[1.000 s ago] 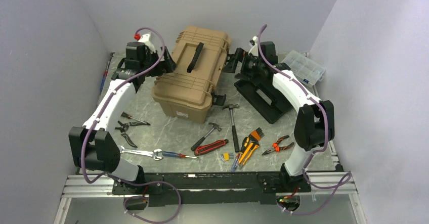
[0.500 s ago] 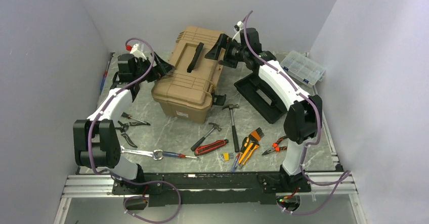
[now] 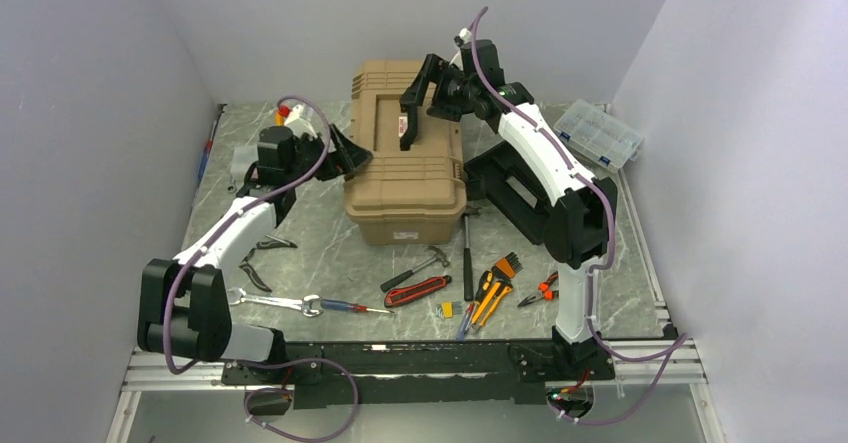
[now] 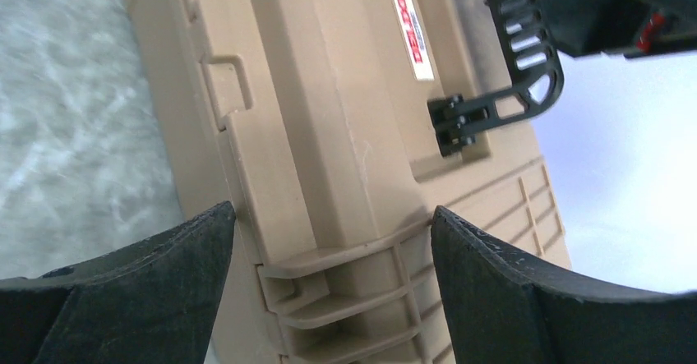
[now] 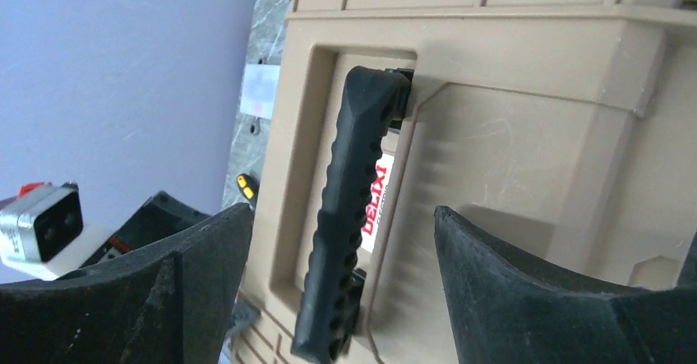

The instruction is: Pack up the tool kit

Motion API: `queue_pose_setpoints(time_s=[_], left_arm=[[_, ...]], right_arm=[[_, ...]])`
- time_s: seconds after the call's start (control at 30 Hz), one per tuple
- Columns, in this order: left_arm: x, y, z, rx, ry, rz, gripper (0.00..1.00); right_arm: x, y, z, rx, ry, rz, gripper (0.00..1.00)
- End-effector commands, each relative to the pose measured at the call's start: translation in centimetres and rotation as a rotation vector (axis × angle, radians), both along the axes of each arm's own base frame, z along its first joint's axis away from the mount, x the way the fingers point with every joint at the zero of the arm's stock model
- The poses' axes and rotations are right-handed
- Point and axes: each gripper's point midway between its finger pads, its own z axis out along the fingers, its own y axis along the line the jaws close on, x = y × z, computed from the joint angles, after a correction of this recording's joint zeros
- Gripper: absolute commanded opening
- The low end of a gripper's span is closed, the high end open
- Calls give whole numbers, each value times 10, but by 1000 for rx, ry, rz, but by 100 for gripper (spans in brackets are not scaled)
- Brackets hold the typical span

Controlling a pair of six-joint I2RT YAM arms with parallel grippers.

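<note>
The tan tool kit box (image 3: 405, 168) stands shut and square in the middle of the table. Its black lid handle (image 3: 407, 128) is raised. My left gripper (image 3: 352, 158) is open at the box's left side; in the left wrist view its jaws (image 4: 333, 212) straddle a ribbed lid edge (image 4: 329, 175). My right gripper (image 3: 420, 95) hovers open over the lid, with the handle (image 5: 349, 216) standing between its fingers untouched, next to the red label (image 5: 374, 204). The black insert tray (image 3: 515, 193) lies on the table to the right of the box. Hand tools are spread in front.
Two hammers (image 3: 420, 261), a red knife (image 3: 417, 291), orange-handled tools (image 3: 495, 283) and pliers (image 3: 545, 288) lie at front centre. A wrench (image 3: 275, 303), a screwdriver (image 3: 350, 306) and black pliers (image 3: 255, 263) lie front left. A clear organiser case (image 3: 600, 133) sits back right.
The box has turned from angled to square and slid right. My left gripper followed it rightward. My right gripper moved left and back from the box's right edge to above the lid handle.
</note>
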Motion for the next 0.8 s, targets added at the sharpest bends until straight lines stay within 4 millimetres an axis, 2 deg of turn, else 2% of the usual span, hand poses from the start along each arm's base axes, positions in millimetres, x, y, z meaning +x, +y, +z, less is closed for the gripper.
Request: queue_pose_setpoints(time_s=[0.0,0.07,0.17,0.23,0.33,0.43,0.53,0.7,0.77], left_arm=[[-23,-21,15,18,22,-86,90],[-19,-8,22,78,7,-27,91],[-12,15,46,188,-4,68,92],[-7,25,63,240,-11,114,91],[-1,27,91,274,-29,136,90],[7,15,114,282,-43,114,89],[18,-6,121,281,-37,74,88],[36,-48,116,302,-24,14,88],[43,-63,113,325,-17,7,87]], right_arm=[[-1,-7,11,-32,-26,-25,83],[-4,-6,13,-31,-27,-14,82],[-6,-16,23,-59,-57,-42,83],[-6,-30,34,-88,-95,-90,84],[-11,-53,54,-111,-148,-145,85],[-15,-70,60,-128,-168,-174,85],[-21,-85,57,-134,-159,-204,85],[-33,-117,58,-113,-193,-306,85],[-39,-132,65,-84,-226,-339,85]])
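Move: About 7 cm ahead of the left hand and 10 cm to its right, roughly at its height, is the toolbox handle; the lid's left edge is right at those fingers, a few centimetres lower. The right hand hovers over the lid, whose right edge lies some 8 cm to its right and 8 cm down. From this hand the handle is about 3 cm left and 5 cm below, and the black tray roughly 21 cm right, 4 cm back and 26 cm below. Nudging the lid's left edge, the left hand first goes a centimetre or two back and right, then climbs some 14 cm and edges forward and right over the lid, its left side tilting up about 15 degrees. The right hand dips slightly, then withdraws about 10 cm right from above the handle towards the lid's right edge, rising about 4 cm, drawing back a little and turning clockwise. Both grippers stay open. ##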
